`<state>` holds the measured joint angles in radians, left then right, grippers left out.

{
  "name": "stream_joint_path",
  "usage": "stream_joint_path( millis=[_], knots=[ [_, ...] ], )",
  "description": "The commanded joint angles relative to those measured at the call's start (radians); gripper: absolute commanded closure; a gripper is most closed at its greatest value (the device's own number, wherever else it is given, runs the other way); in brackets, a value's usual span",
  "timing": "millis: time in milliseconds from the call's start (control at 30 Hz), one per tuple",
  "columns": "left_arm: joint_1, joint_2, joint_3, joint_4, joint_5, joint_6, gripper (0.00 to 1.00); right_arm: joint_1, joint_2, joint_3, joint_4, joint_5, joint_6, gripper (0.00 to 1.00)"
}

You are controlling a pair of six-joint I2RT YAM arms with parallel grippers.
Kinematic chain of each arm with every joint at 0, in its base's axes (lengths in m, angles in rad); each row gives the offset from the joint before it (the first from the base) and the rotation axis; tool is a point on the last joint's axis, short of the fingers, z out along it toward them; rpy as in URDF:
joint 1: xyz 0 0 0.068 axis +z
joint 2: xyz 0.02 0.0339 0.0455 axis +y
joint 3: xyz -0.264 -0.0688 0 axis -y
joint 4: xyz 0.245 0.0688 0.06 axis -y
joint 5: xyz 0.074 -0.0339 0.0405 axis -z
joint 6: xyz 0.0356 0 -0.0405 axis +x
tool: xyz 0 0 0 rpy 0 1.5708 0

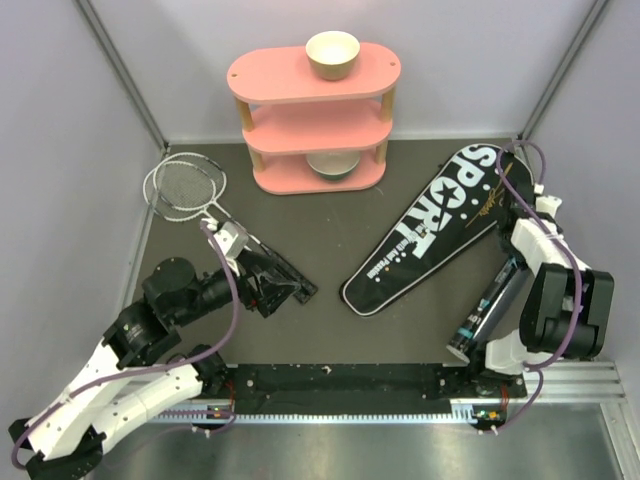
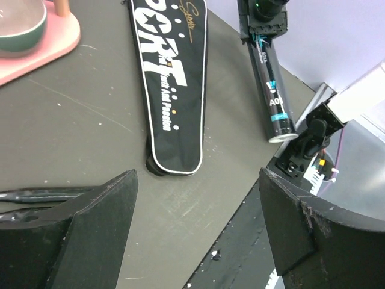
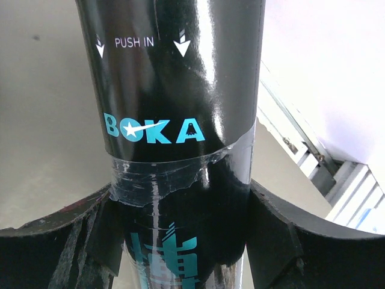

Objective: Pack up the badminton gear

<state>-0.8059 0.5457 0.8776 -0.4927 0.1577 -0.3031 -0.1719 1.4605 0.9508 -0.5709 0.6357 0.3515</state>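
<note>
Two silver-framed rackets [image 1: 185, 186] lie at the far left, their black shafts [image 2: 36, 195] running toward my left gripper [image 1: 288, 298]. That gripper [image 2: 197, 180] hovers open over bare tabletop with nothing between its fingers. The long black bag lettered SPORT [image 1: 430, 225] [image 2: 171, 90] lies flat and diagonal right of centre. A black tube [image 1: 488, 308] [image 3: 174, 78] with teal BOKA lettering slants beside the bag at the right. My right gripper [image 1: 510, 268] [image 3: 180, 198] is shut on it, both fingers pressed against its sides.
A pink three-tier shelf [image 1: 315, 75] stands at the back centre, with a cream bowl [image 1: 332, 53] on top and another bowl [image 1: 330, 165] on its lowest tier. A black rail [image 1: 340, 380] runs along the near edge. Grey walls close in both sides.
</note>
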Motion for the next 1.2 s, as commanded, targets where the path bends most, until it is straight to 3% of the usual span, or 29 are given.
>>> stream_joint_path(
  millis=[0,133,267,333,433,467,500,700,800,933,1000,1067,1167],
  knots=[
    [0.004,-0.024,0.017,-0.055,-0.017,0.068,0.14,-0.054,0.027,-0.007,0.012,0.041,-0.032,1.0],
    [0.005,-0.036,-0.012,-0.058,0.039,0.033,0.15,-0.109,0.053,-0.04,0.063,-0.016,-0.034,0.95],
    [0.005,-0.059,-0.031,-0.061,0.055,0.009,0.15,-0.132,0.096,-0.031,0.08,-0.067,-0.031,0.68],
    [0.005,-0.061,-0.031,-0.069,0.046,0.005,0.15,-0.132,0.11,-0.021,0.078,-0.067,-0.029,0.61],
    [0.005,-0.056,-0.029,-0.067,0.029,0.001,0.15,-0.132,0.112,0.003,0.065,-0.076,-0.032,0.41],
    [0.005,-0.046,-0.026,-0.067,0.028,-0.002,0.15,-0.132,0.101,0.018,0.06,-0.077,-0.035,0.26],
    [0.005,-0.043,-0.025,-0.069,0.028,-0.013,0.15,-0.13,0.1,0.031,0.034,-0.08,-0.042,0.21],
    [0.005,0.026,-0.022,-0.033,0.06,-0.063,0.16,-0.13,0.058,0.184,-0.159,-0.08,-0.028,0.14],
    [0.005,0.057,-0.025,-0.017,0.045,-0.071,0.16,-0.088,0.0,0.223,-0.21,-0.009,0.02,0.12],
    [0.004,0.098,-0.029,0.022,0.013,-0.08,0.16,0.119,-0.066,0.238,-0.205,-0.03,0.148,0.1],
    [0.005,0.126,-0.04,0.07,0.003,-0.099,0.16,0.262,-0.04,0.238,-0.146,-0.155,0.233,0.1],
    [0.005,0.154,-0.052,0.111,0.009,-0.119,0.16,0.339,0.051,0.279,-0.144,-0.214,0.405,0.11],
    [0.005,0.189,-0.083,0.193,0.045,-0.163,0.17,0.396,0.218,0.383,-0.144,-0.217,0.506,0.12]
  ],
)
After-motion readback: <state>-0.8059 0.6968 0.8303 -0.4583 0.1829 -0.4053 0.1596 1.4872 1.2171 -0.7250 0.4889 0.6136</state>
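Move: My right hand holds the shuttlecock tube about 8 cm above the bare table. Its set-down spot is almost underneath, 2 cm back and 2 cm right. The racket bag's middle lies some 21 cm to that hand's left and 14 cm ahead. From my left hand, the racket grips are about 18 cm ahead, level sideways and 29 cm below; the set-down spot is some 69 cm right and 14 cm ahead. I lower the tube about 5 cm with my right hand, easing slightly back and right, and let go of it on the table. Then, fingers wide, I lift some 11 cm off it and swing left and forward over the racket bag. My left hand, open and empty, sinks about 5 cm and tips down as it nears the racket grips. ##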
